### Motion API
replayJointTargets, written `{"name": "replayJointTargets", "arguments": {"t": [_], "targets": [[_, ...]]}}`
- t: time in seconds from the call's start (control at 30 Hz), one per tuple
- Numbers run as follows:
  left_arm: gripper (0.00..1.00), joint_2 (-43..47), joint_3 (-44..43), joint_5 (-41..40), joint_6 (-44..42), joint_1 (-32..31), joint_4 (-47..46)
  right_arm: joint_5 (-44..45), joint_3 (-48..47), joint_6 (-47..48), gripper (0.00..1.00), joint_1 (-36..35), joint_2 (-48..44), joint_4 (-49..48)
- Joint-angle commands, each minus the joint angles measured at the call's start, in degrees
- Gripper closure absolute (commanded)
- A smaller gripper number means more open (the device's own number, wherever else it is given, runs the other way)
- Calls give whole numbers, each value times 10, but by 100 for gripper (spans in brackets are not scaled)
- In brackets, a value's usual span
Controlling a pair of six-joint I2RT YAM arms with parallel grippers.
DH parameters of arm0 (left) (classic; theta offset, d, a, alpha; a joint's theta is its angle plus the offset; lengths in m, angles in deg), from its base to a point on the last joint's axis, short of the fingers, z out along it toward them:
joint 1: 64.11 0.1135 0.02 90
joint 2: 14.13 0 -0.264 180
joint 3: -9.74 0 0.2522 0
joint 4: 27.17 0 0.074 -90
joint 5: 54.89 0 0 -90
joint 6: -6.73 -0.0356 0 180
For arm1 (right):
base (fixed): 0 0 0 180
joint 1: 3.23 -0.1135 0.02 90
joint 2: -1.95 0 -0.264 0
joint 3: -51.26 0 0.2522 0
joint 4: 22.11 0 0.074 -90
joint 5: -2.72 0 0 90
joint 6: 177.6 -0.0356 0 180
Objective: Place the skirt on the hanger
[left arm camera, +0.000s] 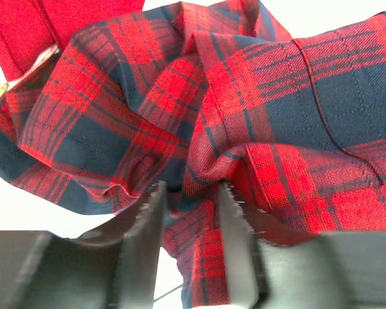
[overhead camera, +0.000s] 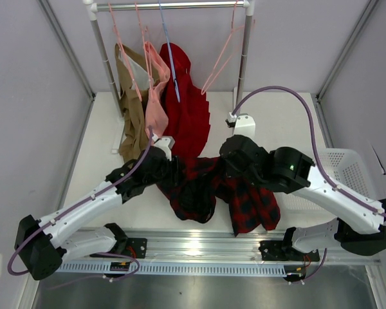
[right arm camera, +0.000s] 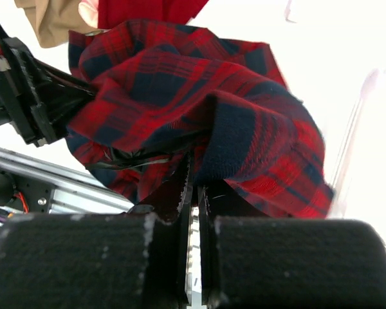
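The tartan skirt [overhead camera: 209, 190] hangs bunched between my two grippers just above the table, its right half drooping toward the front rail. My left gripper [overhead camera: 172, 170] is at its left end. In the left wrist view the left gripper [left arm camera: 192, 188] has its jaws parted, with a loose fold of the skirt [left arm camera: 276, 96] lying in the gap. My right gripper [overhead camera: 228, 168] is shut on the skirt's upper edge; the right wrist view shows the right gripper [right arm camera: 195, 177] pinching the skirt [right arm camera: 180, 84]. A pale-pink hanger [overhead camera: 220, 64] hangs empty at the right of the rail.
The rack rail [overhead camera: 174, 5] at the back carries a beige garment [overhead camera: 130, 109], a pink garment [overhead camera: 156, 96] and a plain red pleated garment [overhead camera: 188, 109], with a thin blue hanger [overhead camera: 170, 51]. A white basket [overhead camera: 344, 167] stands at the right, behind my right arm.
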Motion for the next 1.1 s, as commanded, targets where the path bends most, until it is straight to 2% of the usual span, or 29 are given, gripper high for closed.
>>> {"name": "replayJointTargets", "arguments": {"t": [0.0,0.13,0.3,0.47,0.57,0.67,0.8,0.9,1.07], "targets": [[49,36,11,14,9,6,-31,-14,-2,20,100,1,-10,-33],[34,90,45,22,13,5,-44,-17,1,19,100,8,-3,-34],[22,178,115,37,27,2,-51,-29,2,26,100,22,7,-42],[18,322,198,79,56,-12,-94,-46,0,37,100,45,19,-47],[16,373,228,38,71,-41,-80,-53,-2,43,100,53,26,-54],[17,377,243,9,81,-74,-54,-60,-2,49,100,62,29,-60],[16,368,253,-69,100,-157,-63,-66,-1,54,100,76,29,-65],[17,326,257,-108,114,-206,-69,-72,1,58,100,85,29,-69],[19,236,238,-237,175,-261,-18,-78,3,61,100,91,25,-68]]}}
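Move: From my left hand, its fingers half open on a fold of the skirt, the skirt's loose near corner lies about 12 cm back, some 3 cm right and 9 cm lower. The skirt's part in my right gripper is roughly 13 cm right, 3 cm back and 16 cm higher. The red garment's hem is about 9 cm ahead, 2 cm right and 11 cm lower. From my right hand that corner is some 9 cm back, 10 cm left and 25 cm down. I open my left fingers wide, come free of the fold and draw back about 10 cm along the skirt, rising a little before sinking to some 5 cm below my start, down towards the loose near corner. On the way I roll my hand about 20 degrees, left side dipping, then undo over half. My right hand keeps its pinch and carries its part of the skirt about 3 cm forward, slightly down. ##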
